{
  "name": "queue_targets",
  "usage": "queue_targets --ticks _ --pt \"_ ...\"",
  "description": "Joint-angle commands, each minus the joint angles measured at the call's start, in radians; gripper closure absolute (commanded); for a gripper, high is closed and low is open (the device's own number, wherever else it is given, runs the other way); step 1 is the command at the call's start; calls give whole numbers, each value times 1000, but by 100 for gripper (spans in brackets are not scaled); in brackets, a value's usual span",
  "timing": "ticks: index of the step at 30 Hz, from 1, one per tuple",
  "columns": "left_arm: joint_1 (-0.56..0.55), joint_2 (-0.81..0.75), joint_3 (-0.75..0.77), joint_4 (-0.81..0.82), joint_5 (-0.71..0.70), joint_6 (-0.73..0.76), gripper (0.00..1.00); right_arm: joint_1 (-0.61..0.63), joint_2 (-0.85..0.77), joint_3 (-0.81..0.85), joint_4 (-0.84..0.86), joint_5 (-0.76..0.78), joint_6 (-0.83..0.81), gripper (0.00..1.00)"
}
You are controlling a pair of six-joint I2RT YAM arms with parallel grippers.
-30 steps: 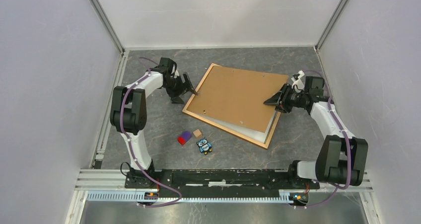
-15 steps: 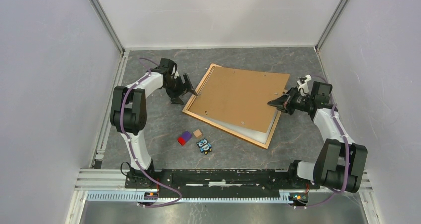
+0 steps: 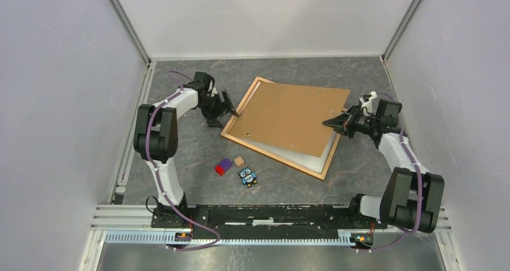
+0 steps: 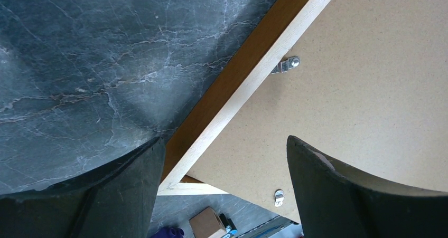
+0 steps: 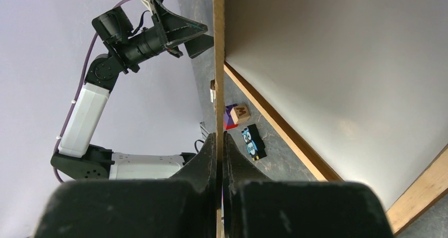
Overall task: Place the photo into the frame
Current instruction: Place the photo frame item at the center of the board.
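Note:
The light-orange wooden frame (image 3: 270,155) lies back side up on the dark table. The photo (image 3: 322,157) rests inside it, showing only its white back (image 5: 343,64). A brown backing board (image 3: 288,118) lies over both. Its right edge is raised and pinched in my right gripper (image 3: 328,124), which is shut on it; the right wrist view shows the board edge-on (image 5: 218,64) between the jaws (image 5: 219,137). My left gripper (image 3: 231,109) stands open at the frame's left corner, one jaw on each side of the moulding (image 4: 232,85), gripping nothing (image 4: 223,140).
A blue owl figure (image 3: 247,176), a red and purple block (image 3: 224,166) and a small wooden cube (image 3: 239,160) lie just in front of the frame. Small metal clips (image 4: 288,64) sit along the board's edge. Pale walls close in the table on three sides.
My right gripper closed on the backing board's right edge. The left arm has not moved.

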Motion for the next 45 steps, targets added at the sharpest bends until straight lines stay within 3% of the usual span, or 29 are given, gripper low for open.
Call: queue_targets --ticks 1,19,29,38,45 --pt "-1 -15 0 29 31 -42 9 2 -19 -21 80 -39 25 100" --pt "-13 23 -14 58 107 -67 9 4 108 -28 131 -85 -38 100" --pt "-27 19 -19 62 112 -70 9 5 197 17 -43 -10 -256 81" --pt "-29 -10 -23 62 94 -64 9 16 219 169 -313 231 -504 35" --pt "-33 -15 -23 62 97 -63 9 48 223 229 -410 338 -577 28"
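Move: The right hand pinches the raised right edge of the brown backing board. The middle of the frame's right side lies roughly 14 cm below, 1 cm ahead and 3 cm to the right; the frame's centre is about 6 cm ahead and 10 cm left. The wooden block is some 7 cm back and 24 cm left. From the left hand, the frame's centre is about 16 cm right, 1 cm back and 3 cm lower, the wooden block some 14 cm back and 2 cm right. Still pinching the board's edge, the right hand lowers it towards the frame, about 8 cm down; partway down its fingers open wide to let the edge go, then it shifts about 3 cm right as the wrist rolls some 20 degrees, left side dropping. The open left hand, one finger against the frame's left side, nudges about 2 cm right. ##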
